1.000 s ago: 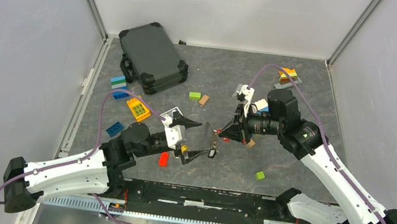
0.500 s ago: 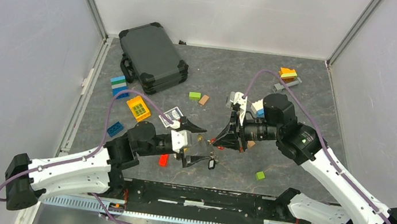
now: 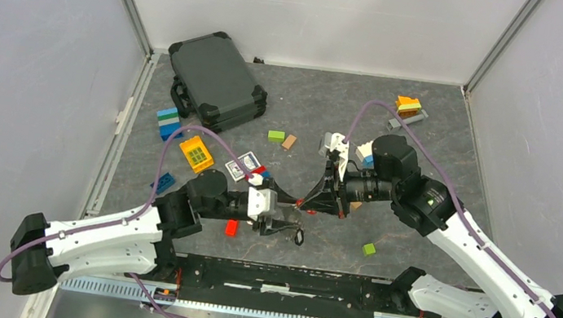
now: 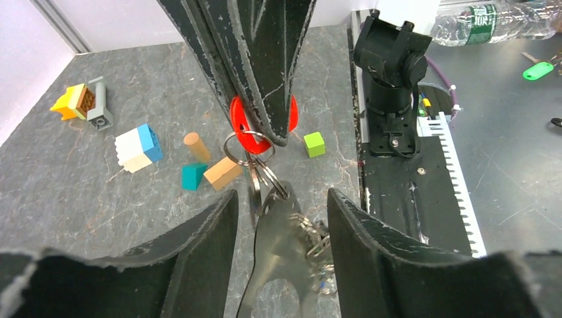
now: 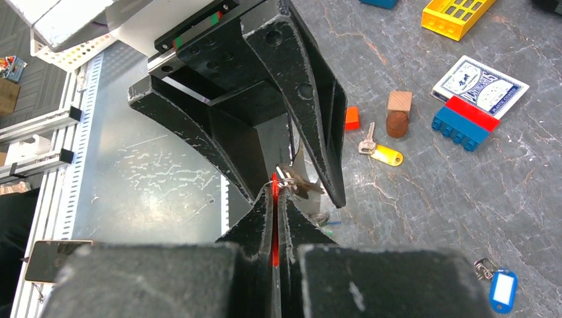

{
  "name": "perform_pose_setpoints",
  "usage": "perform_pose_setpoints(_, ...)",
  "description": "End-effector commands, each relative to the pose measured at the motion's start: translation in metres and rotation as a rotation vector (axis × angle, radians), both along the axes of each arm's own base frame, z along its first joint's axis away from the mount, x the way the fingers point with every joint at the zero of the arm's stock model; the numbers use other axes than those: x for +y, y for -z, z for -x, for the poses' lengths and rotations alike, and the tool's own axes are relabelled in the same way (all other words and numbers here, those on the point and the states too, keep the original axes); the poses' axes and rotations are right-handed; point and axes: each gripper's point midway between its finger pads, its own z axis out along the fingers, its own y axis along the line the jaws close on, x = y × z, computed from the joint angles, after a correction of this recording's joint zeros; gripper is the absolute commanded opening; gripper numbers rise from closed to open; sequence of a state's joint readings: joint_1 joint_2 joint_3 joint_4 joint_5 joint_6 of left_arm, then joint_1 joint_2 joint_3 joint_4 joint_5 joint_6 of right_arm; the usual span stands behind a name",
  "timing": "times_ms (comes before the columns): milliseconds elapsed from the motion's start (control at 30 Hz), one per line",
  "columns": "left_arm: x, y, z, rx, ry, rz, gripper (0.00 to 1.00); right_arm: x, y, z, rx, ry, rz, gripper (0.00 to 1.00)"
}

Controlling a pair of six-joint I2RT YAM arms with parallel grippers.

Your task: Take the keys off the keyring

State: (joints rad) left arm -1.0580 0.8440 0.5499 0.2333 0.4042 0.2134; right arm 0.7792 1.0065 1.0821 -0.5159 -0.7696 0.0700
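My right gripper [image 5: 275, 193] is shut on a red key head [image 4: 262, 122] and holds the bunch off the table. Small split rings [image 4: 250, 147] hang from that head. Below them is the grey metal keyring [image 4: 285, 248], with several small keys [image 4: 319, 244] bunched on its right side. My left gripper [image 4: 280, 199] is open, one finger on each side of the keyring with a gap on both sides. In the top view the left gripper [image 3: 285, 210] meets the right gripper [image 3: 306, 202] near the table's middle. A dark piece of the bunch [image 3: 298, 234] dangles below.
On the table lie a loose yellow-headed key [image 5: 380, 154], a blue-tagged key [image 5: 502, 289], a card box [image 5: 480, 86], a blue-and-red brick [image 5: 467, 123] and a green cube [image 3: 369, 249]. A black case [image 3: 218, 81] stands at the back left. Other bricks are scattered around.
My left gripper moved right, up to the right gripper, and its jaws narrowed around the hanging keyring. The right arm shifted slightly left, still shut on the red head.
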Motion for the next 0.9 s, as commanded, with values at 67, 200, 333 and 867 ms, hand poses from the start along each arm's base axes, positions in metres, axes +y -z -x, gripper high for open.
perform_pose_setpoints(67, -0.007, -0.022, 0.008, 0.009, 0.051, 0.046, 0.49, 0.002, -0.019, 0.004, -0.072, -0.024, -0.071, 0.0)
perform_pose_setpoints(200, -0.005, -0.016, 0.009, 0.033, 0.044, 0.026, 0.47, 0.0, -0.022, 0.003, -0.091, -0.016, -0.074, 0.0)
perform_pose_setpoints(333, 0.0, -0.014, 0.012, 0.053, 0.042, 0.016, 0.38, -0.002, -0.023, 0.003, -0.103, -0.005, -0.078, 0.0)
perform_pose_setpoints(867, 0.03, -0.017, 0.002, 0.086, -0.087, -0.164, 0.02, -0.015, -0.01, -0.004, -0.146, 0.078, -0.04, 0.0)
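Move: The grey metal plate hangs edge-down from the keyring between the left gripper's open fingers, its middle about 3 cm below that hand, 1 cm to its right and level fore and aft. The red tag with its ring, still pinched by the right gripper, is roughly 3 cm to the left hand's right, 3 cm above and 1 cm ahead; the bunch of keys hangs some 2 cm back, 2 cm right and 5 cm below. From the right hand the plate's middle lies about 2 cm left, 1 cm back and 6 cm below. Bring the left gripper barely 1 cm back and slightly down while shutting its fingers from over half open, pinching the thin grey plate just below the rings. Once closed, draw it about 1.5 cm left, away from the red tag, with a slight tilt. Keep the right gripper shut on the tag and ease it about 1 cm right and a little back. ##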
